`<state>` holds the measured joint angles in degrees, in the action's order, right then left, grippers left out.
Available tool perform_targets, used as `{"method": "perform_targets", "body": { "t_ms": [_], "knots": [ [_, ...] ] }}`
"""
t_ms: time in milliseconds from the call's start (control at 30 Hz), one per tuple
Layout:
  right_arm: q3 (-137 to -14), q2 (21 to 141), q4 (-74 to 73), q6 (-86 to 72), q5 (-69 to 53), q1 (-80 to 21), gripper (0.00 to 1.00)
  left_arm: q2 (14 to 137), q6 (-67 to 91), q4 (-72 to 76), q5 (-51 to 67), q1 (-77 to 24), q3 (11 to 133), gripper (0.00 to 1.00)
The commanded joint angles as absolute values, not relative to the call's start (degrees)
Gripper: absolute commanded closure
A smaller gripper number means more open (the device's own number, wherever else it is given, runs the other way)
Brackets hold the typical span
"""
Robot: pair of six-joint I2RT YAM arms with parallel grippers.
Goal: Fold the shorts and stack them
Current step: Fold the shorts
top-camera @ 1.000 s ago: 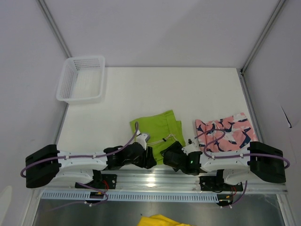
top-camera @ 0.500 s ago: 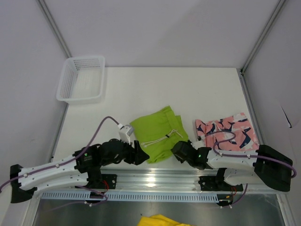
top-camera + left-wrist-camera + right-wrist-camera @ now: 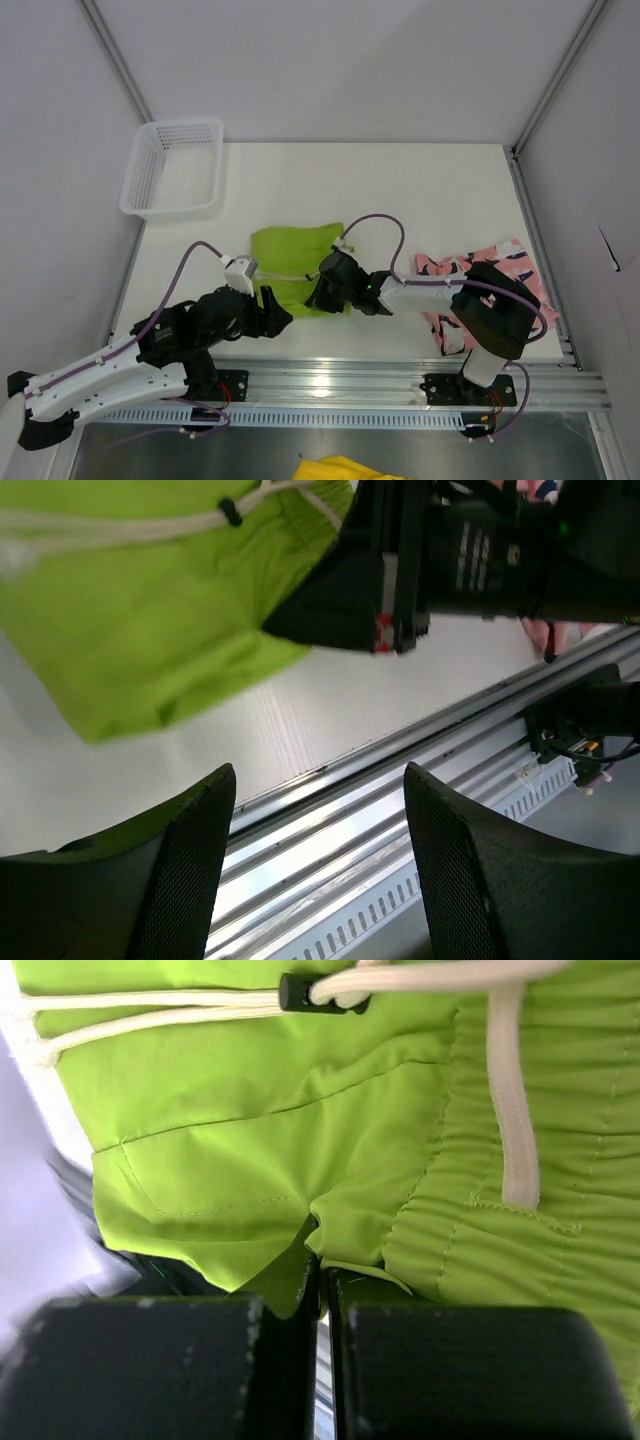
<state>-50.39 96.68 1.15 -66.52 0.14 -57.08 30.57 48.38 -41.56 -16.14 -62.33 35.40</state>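
Observation:
The lime green shorts lie bunched left of the table's middle, with a white drawstring across them. My right gripper reaches in from the right and is shut on the green fabric's near edge. My left gripper hovers at the shorts' near left corner, open with nothing between its fingers; past it I see the green shorts and the right gripper's black body. The pink printed shorts lie at the right, partly hidden by the right arm.
A white mesh basket stands at the back left corner. The metal rail runs along the near edge, below both arms. A yellow cloth shows below the rail.
My right gripper has shut on the green shorts and swung left and away from the rail, dragging them leftward. The left arm has moved left and its jaws have widened.

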Motion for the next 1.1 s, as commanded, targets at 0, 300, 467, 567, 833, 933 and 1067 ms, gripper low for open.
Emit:
{"method": "perform_targets", "body": {
  "t_ms": [0,300,467,567,833,933,1067],
  "knots": [
    [-51.5,96.7,-1.7,-53.8,-5.0,-62.1,1.0,29.9,46.8,-44.6,-18.5,-61.3,38.2,0.29],
    [-40.1,82.7,-15.5,-47.0,-3.6,-50.6,0.8,32.2,46.1,-42.3,-18.6,-60.0,37.1,0.28],
    [-51.3,85.2,-22.8,-40.2,-0.1,-46.0,0.32,36.9,45.4,-36.7,-17.6,-56.9,33.7,0.25],
    [-53.3,86.0,-23.6,-38.1,-1.8,-43.8,0.24,37.3,44.7,-34.8,-15.7,-54.2,31.6,0.21],
    [-47.2,83.4,-19.3,-33.9,-6.3,-42.3,0.21,34.4,51.3,-38.5,-16.6,-53.5,29.3,0.06],
    [-45.6,83.5,-17.2,-32.0,-9.2,-41.9,0.22,33.4,54.6,-39.2,-16.5,-53.5,26.8,0.04],
    [-44.7,84.2,-15.0,-30.4,-11.9,-42.0,0.24,32.1,56.9,-38.9,-16.5,-53.5,24.3,0.02]
  ]
}}
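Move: The right hand's shut fingers already pinch the near edge of the green shorts, whose middle lies about 6 cm ahead and 3 cm to its left, some 3 cm below. It takes them to the bare table strip roughly 8 cm straight behind it; the pink garment lies level with it, about 38 cm to its right. From the raised left hand, the green shorts' middle is some 14 cm ahead, 4 cm to the right and 13 cm below. Back about 6 cm with the pinched green shorts, then swinging right, the right hand opens and lets go as it curves forward, then lifts and sinks again by the shorts' right edge, some 13 cm right of its start, tilted left side down. The left hand spreads its fingers almost fully, easing slightly left and forward while sinking about 7 cm, mostly late, towards the shorts' left edge. ##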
